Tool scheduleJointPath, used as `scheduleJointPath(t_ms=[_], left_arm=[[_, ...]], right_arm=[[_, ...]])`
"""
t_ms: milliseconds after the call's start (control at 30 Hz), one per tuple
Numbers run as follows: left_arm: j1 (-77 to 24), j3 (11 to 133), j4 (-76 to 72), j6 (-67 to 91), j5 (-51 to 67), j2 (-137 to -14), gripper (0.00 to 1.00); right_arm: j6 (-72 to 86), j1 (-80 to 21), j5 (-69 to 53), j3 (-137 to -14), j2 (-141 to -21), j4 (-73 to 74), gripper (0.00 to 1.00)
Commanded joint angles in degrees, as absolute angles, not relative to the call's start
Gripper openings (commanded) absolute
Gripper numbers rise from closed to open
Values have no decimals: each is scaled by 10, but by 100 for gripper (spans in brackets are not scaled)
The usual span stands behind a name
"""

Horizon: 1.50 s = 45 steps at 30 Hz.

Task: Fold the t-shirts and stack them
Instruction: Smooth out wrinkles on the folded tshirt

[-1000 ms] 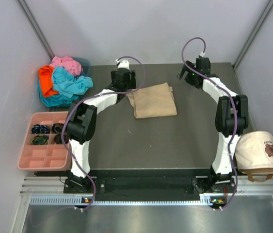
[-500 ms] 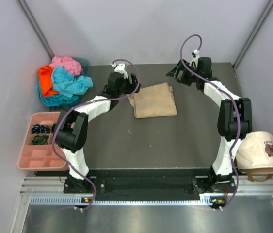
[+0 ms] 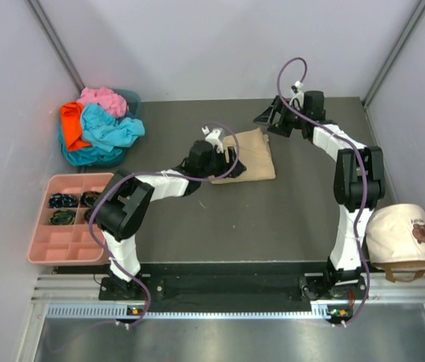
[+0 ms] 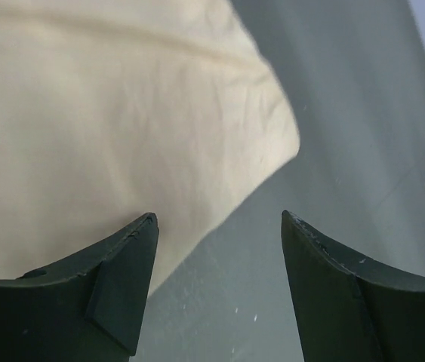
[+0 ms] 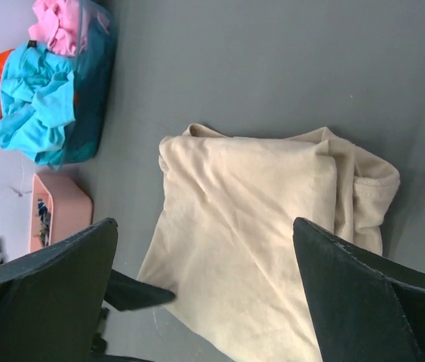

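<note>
A folded tan t-shirt (image 3: 250, 157) lies flat on the dark table, far of centre; it fills the upper left of the left wrist view (image 4: 106, 113). My left gripper (image 3: 226, 157) sits at the shirt's left near edge, open, with bare table between its jaws (image 4: 218, 219). My right gripper (image 3: 267, 118) hovers open above the shirt's far edge, and in its own view (image 5: 204, 226) the tan t-shirt (image 5: 250, 226) lies below. Turquoise (image 3: 110, 130), orange (image 3: 71, 124) and pink (image 3: 100, 98) t-shirts are heaped at the far left.
The heap sits in a teal bin (image 3: 131, 100) against the left wall. A pink compartment tray (image 3: 69, 245) with small dark items stands at the left near side. A cream bag (image 3: 401, 234) rests at the right near edge.
My left gripper has swung from the tan shirt's far left corner down to its left near edge, jaws slightly narrower. My right gripper has shifted a little left along the far edge.
</note>
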<state>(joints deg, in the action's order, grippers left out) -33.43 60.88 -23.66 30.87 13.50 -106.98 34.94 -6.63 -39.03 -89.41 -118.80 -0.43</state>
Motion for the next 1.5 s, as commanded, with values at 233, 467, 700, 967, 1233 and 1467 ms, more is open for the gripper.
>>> scheduleJointPath(t_ms=[233, 467, 700, 967, 1233, 1467], left_arm=[[-350, 517, -299, 332, 108, -1057, 70], [-352, 524, -301, 334, 111, -1070, 70], [-355, 531, -297, 334, 109, -1076, 70], [-355, 530, -281, 330, 101, -1074, 69], [-355, 529, -267, 326, 92, -1070, 69], [-355, 527, -266, 330, 96, -1076, 68]], right_arm=[[372, -102, -449, -960, -1227, -32, 99], [381, -127, -459, -992, -1266, -40, 99], [420, -129, -475, -1012, -1320, -68, 99], [445, -119, -448, -1076, -1400, -60, 99], [479, -92, -435, -1109, -1438, -81, 99], [468, -76, -432, -1119, -1437, -73, 99]])
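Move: The middle of the folded t-shirt lies about 4 cm ahead of the left hand, 2 cm to its right and some 6 cm below; the near edge runs about 5 cm back of that hand. For the right hand, the shirt's middle is roughly 6 cm back, 9 cm to the left and 10 cm below. The shirt's far right corner lies about 5 cm ahead of the right hand and 3 cm to its left, 9 cm lower. Lower the left gripper about 5 cm while drawing it back 3 cm onto the shirt's near edge, then keep it there, fingers still apart. Meanwhile swing the wide-open right gripper 8 cm left over the shirt, sink it about 7 cm with its fingers tipping down, then carry it level, forward and slightly right, 4 to 5 cm along the far part. ##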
